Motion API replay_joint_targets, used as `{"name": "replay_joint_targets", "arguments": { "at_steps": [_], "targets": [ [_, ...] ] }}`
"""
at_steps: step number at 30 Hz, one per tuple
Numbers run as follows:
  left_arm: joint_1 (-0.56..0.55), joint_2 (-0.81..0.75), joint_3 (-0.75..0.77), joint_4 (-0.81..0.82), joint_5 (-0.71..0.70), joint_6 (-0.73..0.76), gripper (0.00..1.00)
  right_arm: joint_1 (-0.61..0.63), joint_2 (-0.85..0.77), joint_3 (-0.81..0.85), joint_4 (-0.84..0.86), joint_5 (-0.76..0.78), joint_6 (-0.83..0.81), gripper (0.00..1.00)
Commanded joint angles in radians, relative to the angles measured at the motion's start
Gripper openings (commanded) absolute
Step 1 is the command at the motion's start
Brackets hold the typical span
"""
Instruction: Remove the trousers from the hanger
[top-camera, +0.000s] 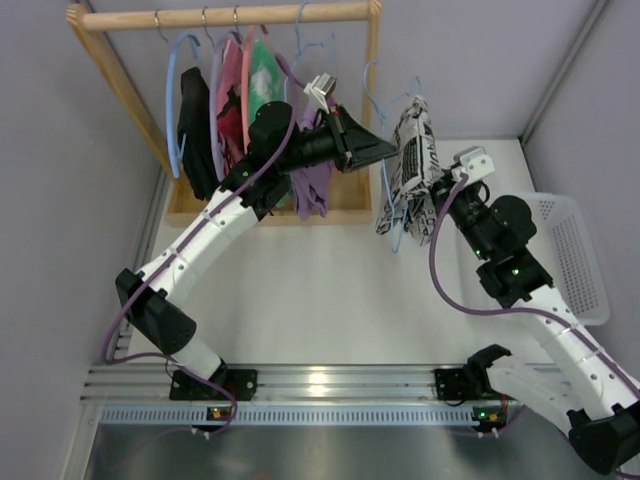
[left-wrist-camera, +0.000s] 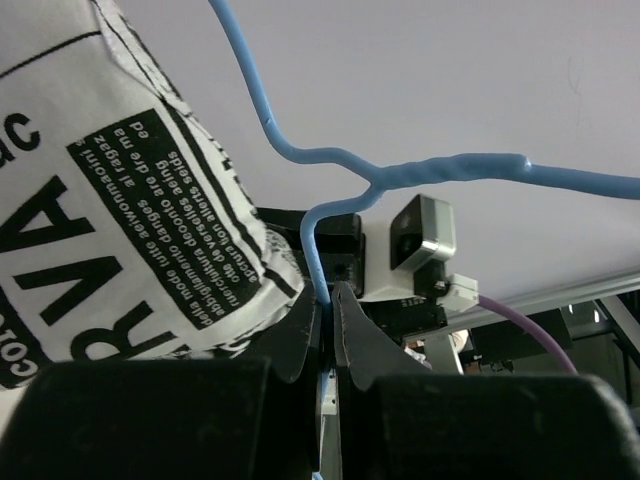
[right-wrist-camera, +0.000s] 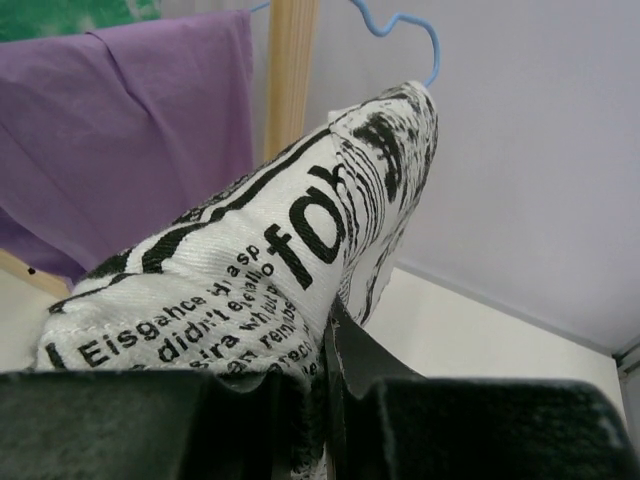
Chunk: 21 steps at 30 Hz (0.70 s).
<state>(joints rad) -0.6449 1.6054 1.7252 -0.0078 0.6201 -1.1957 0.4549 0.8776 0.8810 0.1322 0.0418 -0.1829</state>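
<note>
The trousers (top-camera: 412, 165), white with black newsprint lettering, hang folded over the thin light-blue wire hanger (top-camera: 380, 100), held in the air to the right of the wooden rack. My left gripper (top-camera: 388, 152) is shut on the hanger's wire; in the left wrist view the blue wire (left-wrist-camera: 316, 250) runs down between the closed fingers, with the trousers (left-wrist-camera: 120, 200) at the left. My right gripper (top-camera: 440, 190) is shut on the trousers' edge; in the right wrist view the cloth (right-wrist-camera: 250, 270) drapes over the fingers and the hanger's notched shoulder end shows above.
A wooden clothes rack (top-camera: 230, 15) at the back holds a black garment on a thicker blue hanger (top-camera: 195, 120), pink and green items (top-camera: 262, 80) and a purple garment (top-camera: 315, 185). A white mesh basket (top-camera: 575, 250) sits at the right table edge.
</note>
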Motion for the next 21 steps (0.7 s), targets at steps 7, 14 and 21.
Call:
{"name": "replay_joint_targets", "arguments": {
  "at_steps": [7,14,21],
  "targets": [
    [0.017,-0.039,-0.036,0.071,-0.013,0.062,0.00,-0.013,-0.054,0.210,0.067,-0.020,0.019,0.00],
    [0.017,-0.050,-0.110,0.068,-0.016,0.088,0.00,-0.012,-0.049,0.308,0.040,-0.019,0.052,0.00],
    [0.017,-0.073,-0.191,0.068,-0.013,0.117,0.00,-0.013,-0.049,0.407,0.030,-0.013,0.059,0.00]
  ]
}}
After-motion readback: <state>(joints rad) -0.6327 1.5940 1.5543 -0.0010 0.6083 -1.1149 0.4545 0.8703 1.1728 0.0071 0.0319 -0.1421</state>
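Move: The right hand holds the white printed trousers by their near right edge, their middle some 4 cm ahead, 5 cm left and about level. The blue hanger's middle lies about 8 cm to its left, level with it fore and aft, and 5 cm higher. The rack's right post stands roughly 20 cm ahead and 10 cm left, the purple cloth 18 cm ahead and 22 cm left. The left hand grips the hanger; from it the trousers' middle is some 7 cm ahead, 2 cm right and 8 cm below. Straight up for the most part, about 11 cm and easing slightly back, the right hand draws the pinched trousers upward past the hanger, its fingers tipping up a little. The left hand works against it, keeping its shut grip on the hanger wire and sinking about 7 cm, slowly at first and then faster. ##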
